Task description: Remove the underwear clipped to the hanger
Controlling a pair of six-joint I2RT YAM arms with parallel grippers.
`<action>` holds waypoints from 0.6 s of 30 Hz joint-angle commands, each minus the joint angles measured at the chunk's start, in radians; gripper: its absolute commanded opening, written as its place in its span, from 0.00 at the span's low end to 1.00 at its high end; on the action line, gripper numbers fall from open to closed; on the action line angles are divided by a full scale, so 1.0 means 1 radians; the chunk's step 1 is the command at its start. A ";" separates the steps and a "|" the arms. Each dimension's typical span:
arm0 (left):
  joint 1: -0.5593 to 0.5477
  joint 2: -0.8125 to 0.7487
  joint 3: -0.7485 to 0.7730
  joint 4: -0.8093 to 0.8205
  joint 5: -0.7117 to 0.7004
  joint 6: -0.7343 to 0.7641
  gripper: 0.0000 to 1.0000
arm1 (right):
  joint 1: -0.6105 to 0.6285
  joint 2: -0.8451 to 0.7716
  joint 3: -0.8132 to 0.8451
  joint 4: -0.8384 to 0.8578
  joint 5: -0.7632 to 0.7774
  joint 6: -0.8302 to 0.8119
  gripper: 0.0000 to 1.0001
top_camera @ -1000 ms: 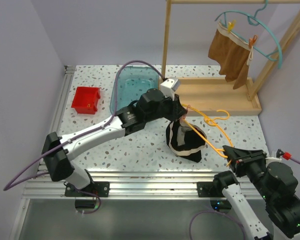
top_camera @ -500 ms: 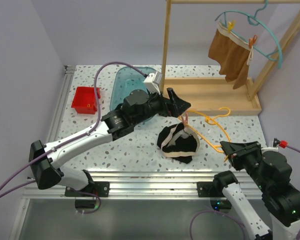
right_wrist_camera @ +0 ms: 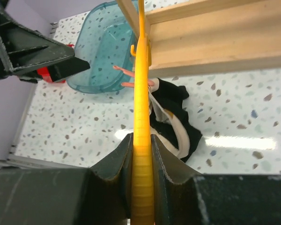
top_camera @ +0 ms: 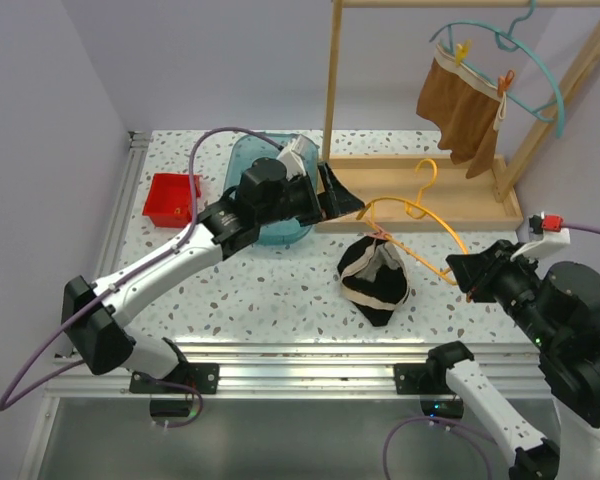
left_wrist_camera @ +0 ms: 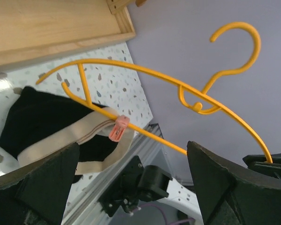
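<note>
My right gripper (top_camera: pixel 459 272) (right_wrist_camera: pixel 142 138) is shut on one end of a yellow hanger (top_camera: pixel 420 215) (left_wrist_camera: pixel 145 77) (right_wrist_camera: pixel 141 70) and holds it tilted above the table. The black underwear (top_camera: pixel 373 281) (left_wrist_camera: pixel 42 117) (right_wrist_camera: pixel 178 119) with beige waistband hangs bunched from the hanger's lower bar by a pink clip (left_wrist_camera: pixel 118 129), its bottom on the table. My left gripper (top_camera: pixel 352 203) (left_wrist_camera: pixel 132 146) is open and empty, to the left of the hanger and apart from it. The rust-brown underwear (top_camera: pixel 458 105) hangs clipped to a teal hanger (top_camera: pixel 528 75) on the wooden rack.
The wooden rack (top_camera: pixel 420 190) with its flat base stands at the back right. A teal bin (top_camera: pixel 265 165) (right_wrist_camera: pixel 105 47) sits under my left arm, and a red box (top_camera: pixel 173 200) is at the far left. An aluminium rail (top_camera: pixel 280 352) runs along the table's near edge.
My left gripper has drawn back up and left from the black underwear and stands open. My right gripper has lifted the hanger and moved right, dragging the underwear with it.
</note>
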 commanded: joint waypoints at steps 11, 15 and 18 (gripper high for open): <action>0.027 0.266 0.098 0.235 0.432 -0.342 1.00 | -0.007 -0.006 0.072 0.092 -0.119 -0.481 0.00; 0.027 0.308 0.110 0.305 0.457 -0.414 1.00 | -0.007 -0.014 0.073 0.100 -0.140 -0.502 0.00; 0.022 0.339 0.112 0.362 0.478 -0.462 1.00 | -0.006 -0.017 0.076 0.109 -0.148 -0.499 0.00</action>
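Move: The pink clothespin on the yellow hanger, with the black underwear hanging from it, is about 7 cm to the left hand's right, 6 cm lower and a couple ahead. The underwear's middle hangs some 9 cm below the clothespin and 3 cm nearer the base; the hanger's hook is roughly 14 cm right of the left hand, 6 ahead and 3 higher. From the right hand, gripping the hanger's end, the clothespin lies about 14 cm ahead, 10 left and 6 lower. The pink clothespin is approached by the wide-open left hand, which goes right about 7 cm and down 6 before easing up a centimetre, rolling and swinging its fingers clockwise to point more to the right, some 30 degrees in all. The right hand keeps its grip on the hanger, rising 2 cm while it rolls its left side down, tips up slightly and turns counter-clockwise. ##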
